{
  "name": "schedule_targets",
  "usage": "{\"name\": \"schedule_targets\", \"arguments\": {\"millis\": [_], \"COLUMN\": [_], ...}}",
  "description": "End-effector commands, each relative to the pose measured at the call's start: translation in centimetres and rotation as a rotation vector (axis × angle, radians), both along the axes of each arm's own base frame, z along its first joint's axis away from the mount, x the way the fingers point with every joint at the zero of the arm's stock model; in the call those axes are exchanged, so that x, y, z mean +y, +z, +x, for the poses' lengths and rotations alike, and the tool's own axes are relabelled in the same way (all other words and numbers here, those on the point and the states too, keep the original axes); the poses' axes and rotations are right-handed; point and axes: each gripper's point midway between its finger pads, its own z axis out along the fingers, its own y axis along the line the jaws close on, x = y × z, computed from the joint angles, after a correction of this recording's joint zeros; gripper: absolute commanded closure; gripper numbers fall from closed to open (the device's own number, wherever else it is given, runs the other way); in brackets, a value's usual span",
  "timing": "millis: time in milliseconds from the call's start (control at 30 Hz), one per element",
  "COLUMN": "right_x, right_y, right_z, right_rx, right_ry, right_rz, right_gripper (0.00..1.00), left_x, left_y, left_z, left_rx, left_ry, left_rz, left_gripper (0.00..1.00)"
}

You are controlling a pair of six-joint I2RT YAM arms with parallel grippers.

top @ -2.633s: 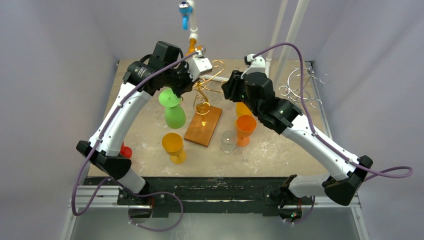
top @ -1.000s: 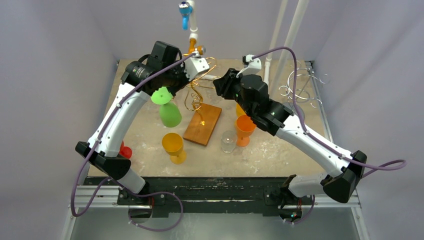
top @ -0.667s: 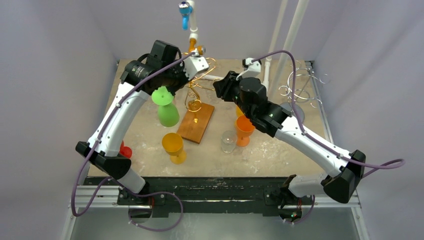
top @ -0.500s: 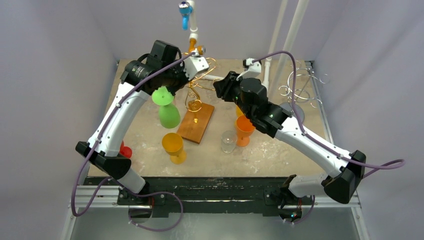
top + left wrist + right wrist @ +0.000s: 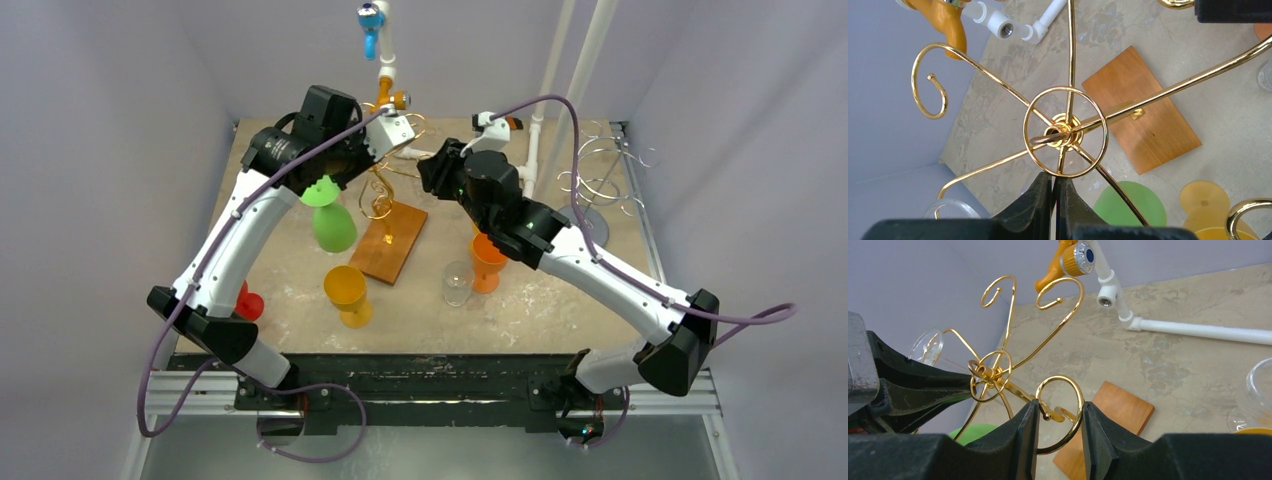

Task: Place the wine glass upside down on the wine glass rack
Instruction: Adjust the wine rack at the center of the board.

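A gold wire wine glass rack (image 5: pixel 385 190) stands on a wooden base (image 5: pixel 390 240). My right gripper (image 5: pixel 1059 412) is shut on one of its curled arms (image 5: pixel 1068 385), a finger on each side of the loop. My left gripper (image 5: pixel 1054 176) is at the rack's central ring (image 5: pixel 1066 131), jaws pressed nearly together. The foot of a clear wine glass (image 5: pixel 928 347) shows just above its fingers and at the lower left of the left wrist view (image 5: pixel 953 207). The stem and bowl are hard to make out.
An upturned green glass (image 5: pixel 330 222) stands left of the base. A yellow glass (image 5: pixel 347 293), a clear glass (image 5: pixel 457 283) and an orange glass (image 5: pixel 488 255) stand nearer. A silver rack (image 5: pixel 600 170) is back right, white pipes with taps (image 5: pixel 385 60) behind.
The rack and its wooden base have shifted left and turned, with the right gripper on its curl. Both wrists have moved left; the left gripper stays at the rack's top.
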Motion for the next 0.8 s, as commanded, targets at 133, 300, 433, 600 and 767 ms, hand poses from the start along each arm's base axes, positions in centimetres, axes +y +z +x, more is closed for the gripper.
{"name": "schedule_targets", "arguments": {"millis": [133, 300, 433, 600, 767], "right_x": [4.3, 5.7, 6.8, 7.3, 6.9], "right_y": [-11.3, -11.5, -11.6, -11.6, -11.7], "right_z": [-6.1, -6.6, -6.9, -7.0, -6.8], "right_rx": [0.287, 0.288, 0.291, 0.294, 0.298], "right_ry": [0.263, 0.288, 0.308, 0.309, 0.284], "right_rz": [-0.269, -0.265, -0.263, -0.257, -0.259], "right_gripper": [0.93, 0.93, 0.93, 0.93, 0.91], "left_x": [0.9, 1.3, 2.0, 2.6, 2.0], "left_y": [9.9, 10.1, 9.6, 9.1, 9.3], "left_z": [4.4, 5.4, 6.3, 6.8, 5.9], "left_rx": [-0.421, -0.454, -0.464, -0.474, -0.449], "left_ry": [0.192, 0.213, 0.232, 0.226, 0.185], "left_rz": [-0.173, -0.162, -0.14, -0.133, -0.168], "left_gripper": [1.0, 1.0, 1.0, 0.85, 0.61]}}
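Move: My left hand already pinches the ring on top of the wine rack; the rack's hub is about 1 cm ahead, 5 cm right and 4 cm below. From that hand the wooden base is roughly 7 cm back, 7 cm right and 32 cm down, and the hung green glass some 5 cm back, 4 cm left and 12 cm down. My right hand holds a curl of the rack, with the hub about 3 cm ahead, 11 cm left and 4 cm below. I swing the rack with both hands: my right hand keeps its grip on the curl and draws it about 3 cm left at a steady height, while my left hand carries the top ring forward and left, some 5 cm in all, its fingertips tipping up about 10 degrees. At the end my left fingers open on the ring and the hand starts to rise. ##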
